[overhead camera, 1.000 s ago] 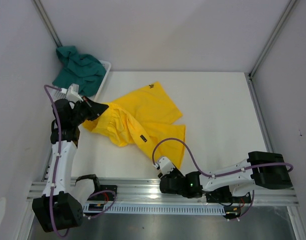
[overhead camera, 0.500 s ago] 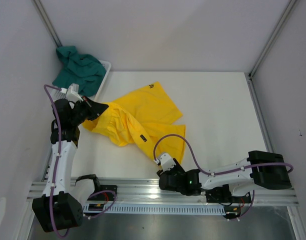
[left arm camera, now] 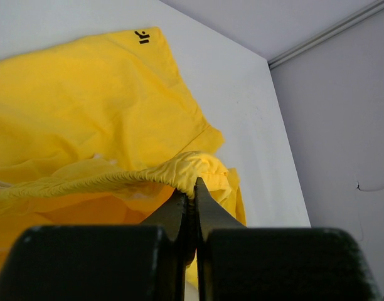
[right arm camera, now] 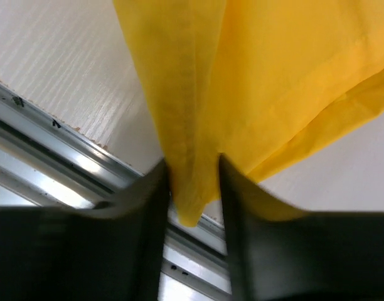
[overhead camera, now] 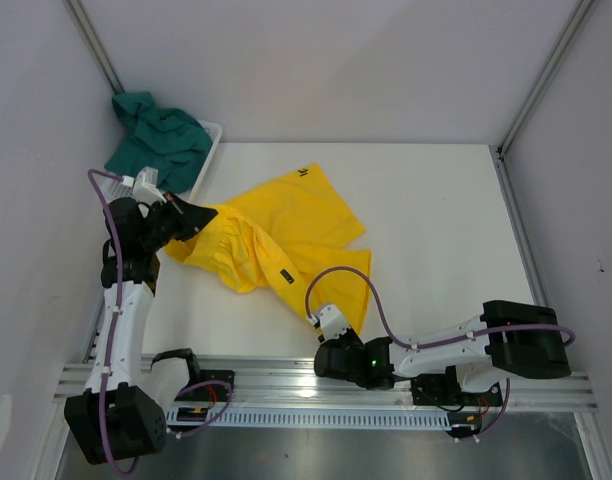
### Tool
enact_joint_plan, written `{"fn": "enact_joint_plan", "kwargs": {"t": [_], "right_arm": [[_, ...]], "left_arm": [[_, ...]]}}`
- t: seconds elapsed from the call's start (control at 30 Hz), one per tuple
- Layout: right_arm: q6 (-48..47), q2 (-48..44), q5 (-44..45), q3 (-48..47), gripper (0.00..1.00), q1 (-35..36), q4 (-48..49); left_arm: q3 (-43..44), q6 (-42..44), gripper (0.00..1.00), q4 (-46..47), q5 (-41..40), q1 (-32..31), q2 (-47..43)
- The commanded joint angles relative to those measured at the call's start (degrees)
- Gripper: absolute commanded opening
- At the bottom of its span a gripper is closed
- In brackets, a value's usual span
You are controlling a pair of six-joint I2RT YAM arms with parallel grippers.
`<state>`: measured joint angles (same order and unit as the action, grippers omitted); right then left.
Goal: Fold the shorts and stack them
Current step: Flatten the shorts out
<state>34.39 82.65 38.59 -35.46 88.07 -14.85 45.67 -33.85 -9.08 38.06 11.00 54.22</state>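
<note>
The yellow shorts [overhead camera: 286, 225] lie crumpled across the middle of the table. My left gripper [overhead camera: 210, 214] is shut on their gathered waistband [left arm camera: 148, 172] at the left, holding it slightly raised; in the left wrist view that gripper [left arm camera: 195, 187] shows no gap. My right gripper [overhead camera: 333, 343] is at the near corner of a leg, by the table's front edge. In the right wrist view its jaws [right arm camera: 191, 163] stand apart with a hanging fold of the yellow fabric [right arm camera: 192, 125] between them. The dark teal shorts [overhead camera: 161, 135] sit bunched in the white basket.
The white basket [overhead camera: 214, 131] stands at the back left corner. A metal rail [overhead camera: 286, 375] runs along the near edge, just below the hanging fold [right arm camera: 29, 119]. Grey walls close in the left, back and right sides.
The right wrist has shifted a little left and away from the near edge at the leg corner. The left arm and the waistband have not moved.
</note>
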Motion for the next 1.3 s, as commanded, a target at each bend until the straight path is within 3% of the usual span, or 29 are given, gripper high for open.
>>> {"fn": "enact_joint_plan", "kwargs": {"t": [0.0,0.07,0.1,0.37,0.5,0.63,0.83,1.07,1.17,1.27], "right_arm": [[1.9,1.5,1.5,-1.2,0.27,-1.0,-1.8],[2.4,1.4,1.3,-1.2,0.12,-1.8,-2.0],[3.0,1.0,1.0,-1.3,0.0,-2.5,-2.8],[-0.8,-10.9,7.1,-9.2,0.0,-4.3,-14.2],[-13.1,-21.5,3.0,-14.1,0.0,-11.7,-15.3],[-26.8,-31.9,-2.1,-19.1,0.0,-18.2,-14.2],[-35.8,-33.5,-8.5,-35.3,0.0,-24.3,-14.9],[-38.0,-35.0,-17.2,-52.2,0.0,-24.6,-13.8],[-38.9,-37.0,-18.2,-56.1,0.0,-24.6,-12.9],[-39.7,-37.7,-15.5,-59.7,0.0,-24.6,-13.0]], "left_arm": [[-0.1,1.1,0.0,2.9,1.6,0.7,-0.9],[-0.2,1.0,0.0,3.0,1.5,0.6,-0.9],[-0.3,1.0,0.0,3.1,1.7,0.6,-0.9],[0.7,-0.2,0.0,3.5,3.2,0.6,-0.7],[5.5,-0.3,0.0,0.2,4.0,0.7,-0.6],[15.5,-1.6,0.0,-3.8,5.1,0.9,-1.1],[23.9,-7.6,0.0,-2.4,7.6,1.0,-3.7],[35.0,-16.2,0.0,3.5,9.2,1.3,-8.1],[40.5,-15.6,0.0,2.5,6.9,1.4,-10.0],[48.7,-12.1,0.0,-4.4,2.5,1.4,-9.0]]}}
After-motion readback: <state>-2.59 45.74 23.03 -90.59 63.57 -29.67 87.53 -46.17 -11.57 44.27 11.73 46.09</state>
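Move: The near corner of the yellow shorts hangs between the right hand's open fingers, about 1 cm below the hand point; the black label lies some 11 cm ahead and 5 cm left of that hand. The left hand still holds the waistband corner, roughly 21 cm ahead, 15 cm left and 23 cm above the right hand. From the left hand, the near corner is 21 cm back, 15 cm right and 24 cm down, and the teal shorts in the basket lie about 20 cm ahead, 20 cm left and 17 cm down. Right hand pinches the near corner, lifting about 50 cm; left hand keeps its hold, rising some 30 cm and back. ##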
